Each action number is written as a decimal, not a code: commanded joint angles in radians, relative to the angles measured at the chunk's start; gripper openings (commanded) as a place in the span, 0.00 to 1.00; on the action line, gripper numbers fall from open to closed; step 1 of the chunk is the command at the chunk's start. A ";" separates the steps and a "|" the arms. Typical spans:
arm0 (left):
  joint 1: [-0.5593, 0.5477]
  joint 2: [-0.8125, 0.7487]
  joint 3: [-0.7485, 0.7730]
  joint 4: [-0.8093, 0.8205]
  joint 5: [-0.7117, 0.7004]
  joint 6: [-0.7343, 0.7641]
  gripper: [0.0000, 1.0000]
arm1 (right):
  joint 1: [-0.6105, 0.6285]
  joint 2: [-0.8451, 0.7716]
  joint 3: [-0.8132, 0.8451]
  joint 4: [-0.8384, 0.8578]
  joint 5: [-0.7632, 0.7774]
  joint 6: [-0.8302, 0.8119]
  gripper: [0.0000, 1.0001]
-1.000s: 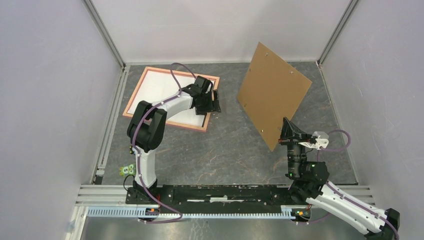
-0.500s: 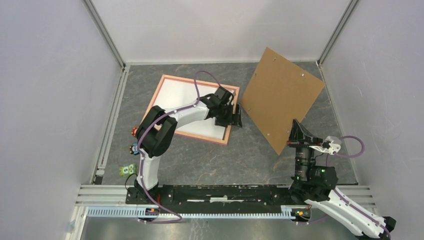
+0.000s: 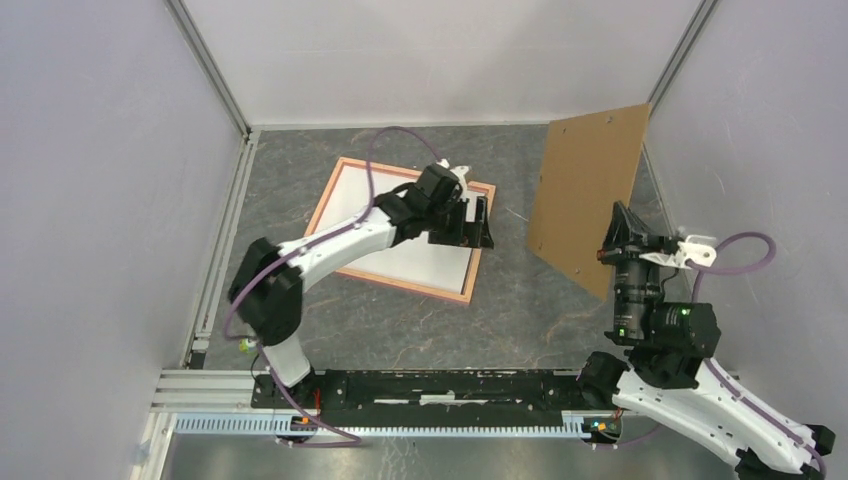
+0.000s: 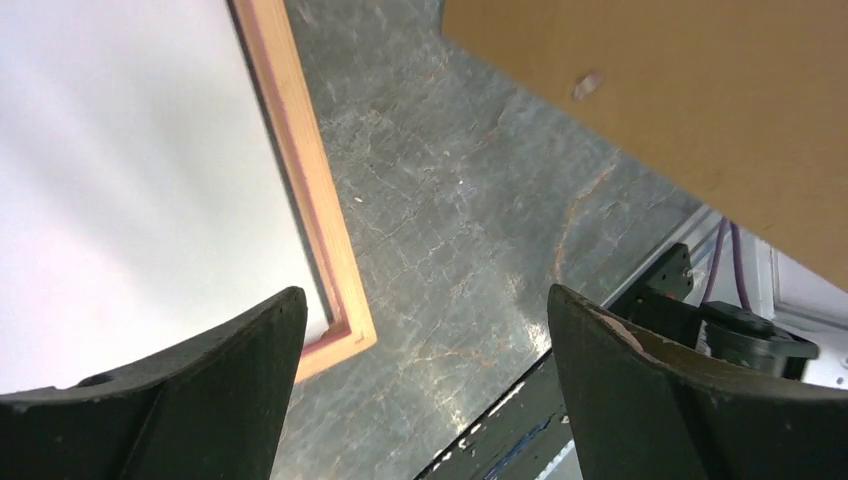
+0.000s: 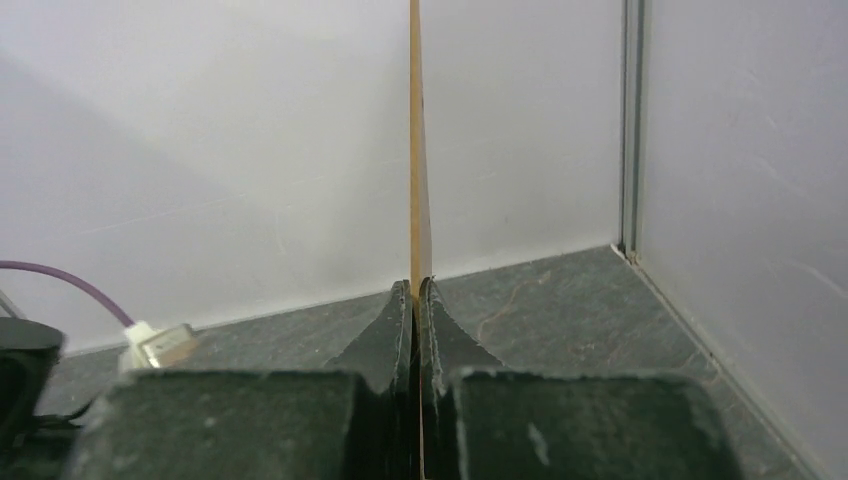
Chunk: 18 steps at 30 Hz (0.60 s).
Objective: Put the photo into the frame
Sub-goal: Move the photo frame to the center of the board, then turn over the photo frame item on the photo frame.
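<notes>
The salmon-pink frame (image 3: 324,198) lies flat on the grey table, left of centre. Inside its border the photo (image 3: 418,262) shows only a plain white side. My left gripper (image 3: 483,222) hovers at the frame's right edge, open with nothing between its fingers. The left wrist view has the frame's corner (image 4: 305,170) and the white photo (image 4: 130,180) under the left finger, with bare table under the left gripper (image 4: 425,300). My right gripper (image 3: 615,235) is shut on the right edge of the brown backing board (image 3: 585,190), which stands nearly upright. The right wrist view shows the board (image 5: 415,150) edge-on, pinched in the right gripper (image 5: 414,285).
Pale enclosure walls close in on three sides, and the right wall (image 3: 760,200) is close to the raised board. An aluminium rail (image 3: 450,385) with both arm bases runs along the near edge. A small coloured object (image 3: 243,345) sits by the left arm's base.
The frame with the white sheet has slid right and toward me along with the left gripper, whose jaws have spread wider. The right arm has swung the board right and more upright.
</notes>
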<state>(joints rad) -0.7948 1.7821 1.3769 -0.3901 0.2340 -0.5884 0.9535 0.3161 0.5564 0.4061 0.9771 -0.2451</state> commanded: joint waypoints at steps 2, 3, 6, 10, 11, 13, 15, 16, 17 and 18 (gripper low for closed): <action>0.027 -0.269 0.028 -0.147 -0.164 0.139 0.96 | 0.001 0.214 0.230 -0.061 -0.163 0.067 0.00; 0.029 -0.311 0.037 -0.172 -0.223 0.163 0.96 | 0.001 0.263 0.262 -0.073 -0.194 0.108 0.00; 0.029 -0.456 0.068 -0.218 -0.380 0.239 0.97 | 0.000 0.389 0.381 -0.099 -0.282 0.214 0.00; 0.029 -0.622 0.089 -0.217 -0.506 0.317 0.98 | 0.000 0.544 0.507 -0.088 -0.323 0.341 0.00; 0.029 -0.657 0.094 -0.215 -0.534 0.335 0.98 | 0.001 0.567 0.517 -0.072 -0.317 0.393 0.00; 0.029 -0.715 0.090 -0.204 -0.604 0.361 0.98 | 0.001 0.596 0.485 -0.002 -0.287 0.498 0.00; 0.029 -0.760 0.075 -0.186 -0.647 0.385 0.98 | 0.001 0.616 0.422 0.098 -0.238 0.603 0.00; 0.029 -0.783 0.066 -0.175 -0.657 0.392 0.98 | 0.000 0.623 0.386 0.142 -0.216 0.655 0.00; 0.029 -0.803 0.050 -0.164 -0.662 0.399 0.99 | 0.001 0.633 0.358 0.182 -0.187 0.710 0.00; 0.029 -0.821 0.032 -0.142 -0.664 0.406 0.98 | 0.001 0.643 0.327 0.218 -0.165 0.751 0.00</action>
<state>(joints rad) -0.7670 1.0012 1.4479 -0.5732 -0.3187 -0.2893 0.9554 0.9512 0.9581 0.3458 0.7258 0.2337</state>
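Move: The brown board's middle is roughly 15 cm to the right of the open left hand, about 2 cm ahead and 14 cm above it. The photo frame lies on the table with its middle some 16 cm to that hand's left, 4 cm ahead and 10 cm below. From the right hand, which already grips the board by its right edge, the frame's middle is about 35 cm left, 11 cm ahead and 35 cm below. Up and to the left, the empty left hand climbs about 30 cm clear of the frame, crossing some 20 cm leftward with its fingers still open and tipping up from slanting down to nearly level. The right hand, still pinching the board, swings it left and somewhat forward towards the frame, rising a little before starting to sink, and turns some 20 degrees counter-clockwise. ##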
